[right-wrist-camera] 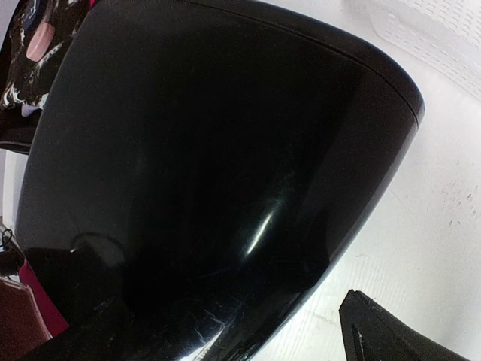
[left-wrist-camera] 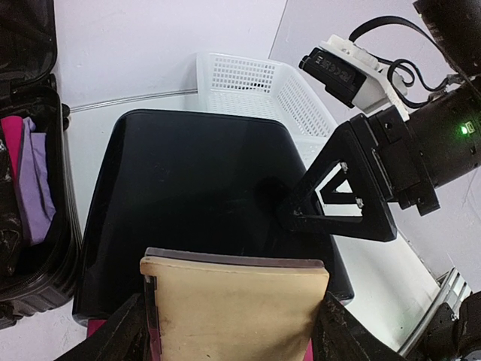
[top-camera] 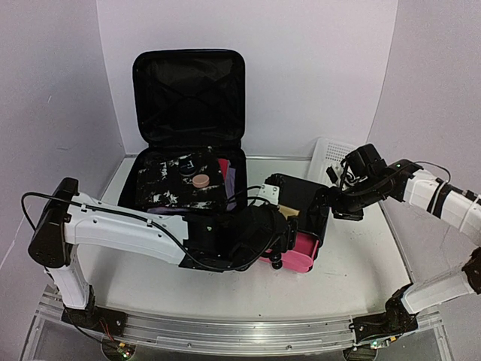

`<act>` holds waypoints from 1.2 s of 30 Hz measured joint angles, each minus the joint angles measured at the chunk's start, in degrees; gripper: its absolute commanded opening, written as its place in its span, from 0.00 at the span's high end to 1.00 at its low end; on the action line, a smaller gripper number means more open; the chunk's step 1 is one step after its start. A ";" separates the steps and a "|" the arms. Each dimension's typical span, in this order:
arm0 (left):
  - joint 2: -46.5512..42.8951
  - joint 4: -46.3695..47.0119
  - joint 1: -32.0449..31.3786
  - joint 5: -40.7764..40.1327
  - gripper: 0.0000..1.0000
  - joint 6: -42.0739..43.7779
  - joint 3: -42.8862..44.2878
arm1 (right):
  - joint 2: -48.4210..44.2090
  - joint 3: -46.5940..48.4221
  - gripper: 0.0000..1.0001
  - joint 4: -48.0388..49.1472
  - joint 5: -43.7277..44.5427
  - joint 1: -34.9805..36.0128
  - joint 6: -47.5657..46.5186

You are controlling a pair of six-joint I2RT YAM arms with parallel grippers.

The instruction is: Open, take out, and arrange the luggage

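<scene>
The luggage point(top-camera: 188, 98) lies open at the back left, its lid upright. A black-and-white patterned item, a round pink thing point(top-camera: 201, 181) and pink and purple cloth lie inside. Right of it stands a black box point(top-camera: 301, 197) with pink drawers. My left gripper point(top-camera: 284, 244) is at the box's front, shut on a tan-sided thing above a pink drawer point(left-wrist-camera: 233, 308) that sticks out. My right gripper point(top-camera: 332, 204) stands open at the box's right side, with one finger point(left-wrist-camera: 338, 203) over the box top point(left-wrist-camera: 195, 188) and the other finger point(right-wrist-camera: 376, 331) over the bare table beside the box point(right-wrist-camera: 210, 150).
A white mesh basket point(top-camera: 331, 154) sits against the back wall behind the black box, close to my right wrist. The luggage rim point(left-wrist-camera: 64, 248) is just left of the box. White walls close in the table on three sides.
</scene>
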 measured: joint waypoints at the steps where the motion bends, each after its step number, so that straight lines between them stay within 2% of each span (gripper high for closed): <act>1: 0.02 0.00 -0.02 -0.02 0.56 -0.17 -0.02 | -0.09 -0.13 0.02 0.13 0.00 0.00 0.02; 7: 0.09 0.39 -0.02 -0.02 0.54 -1.53 -1.66 | -0.26 -0.39 0.02 0.39 -0.02 0.00 0.20; 13: 0.39 0.39 -0.02 -0.02 0.45 -1.88 -2.40 | -0.35 -0.63 0.02 0.72 -0.13 0.00 0.50; 18: 0.39 0.39 -0.02 0.02 0.30 -2.40 -2.73 | -0.35 -0.66 0.02 0.76 -0.20 0.00 0.79; 21: 0.39 0.44 -0.02 0.24 0.14 -3.02 -3.08 | -0.35 -0.66 0.02 0.76 -0.24 0.00 0.83; 26: 0.37 0.42 -0.02 0.63 0.03 -2.75 -3.82 | -0.35 -0.70 0.02 0.81 -0.26 0.00 0.87; 32: -0.68 0.42 -0.02 2.08 0.03 -1.79 -5.03 | -0.35 -0.76 0.02 0.98 -0.46 0.00 0.87; 36: -3.74 0.39 -0.02 3.87 0.10 1.75 -5.68 | -0.35 -0.76 0.02 0.98 -0.46 0.00 0.87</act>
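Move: The left hand holds a tan box over the black cabinet's open pink top drawer; the drawer's middle is about 6 cm below the hand and 3 cm back, neither left nor right. The cabinet's black top is some 8 cm ahead, 1 cm right and 4 cm below. The open suitcase's middle lies roughly 15 cm ahead, 28 cm left and 14 cm lower. From the right hand, the drawer is about 10 cm back, 10 cm left and 3 cm below. Downward, almost straight, the left hand lowers the tan box about 3.5 cm into the open pink drawer. Near the bottom its fingers spread wide and let go of the box, then the hand begins to rise some 2 cm, easing slightly back and to the left. The right hand stays put, open, at the cabinet's right edge. ##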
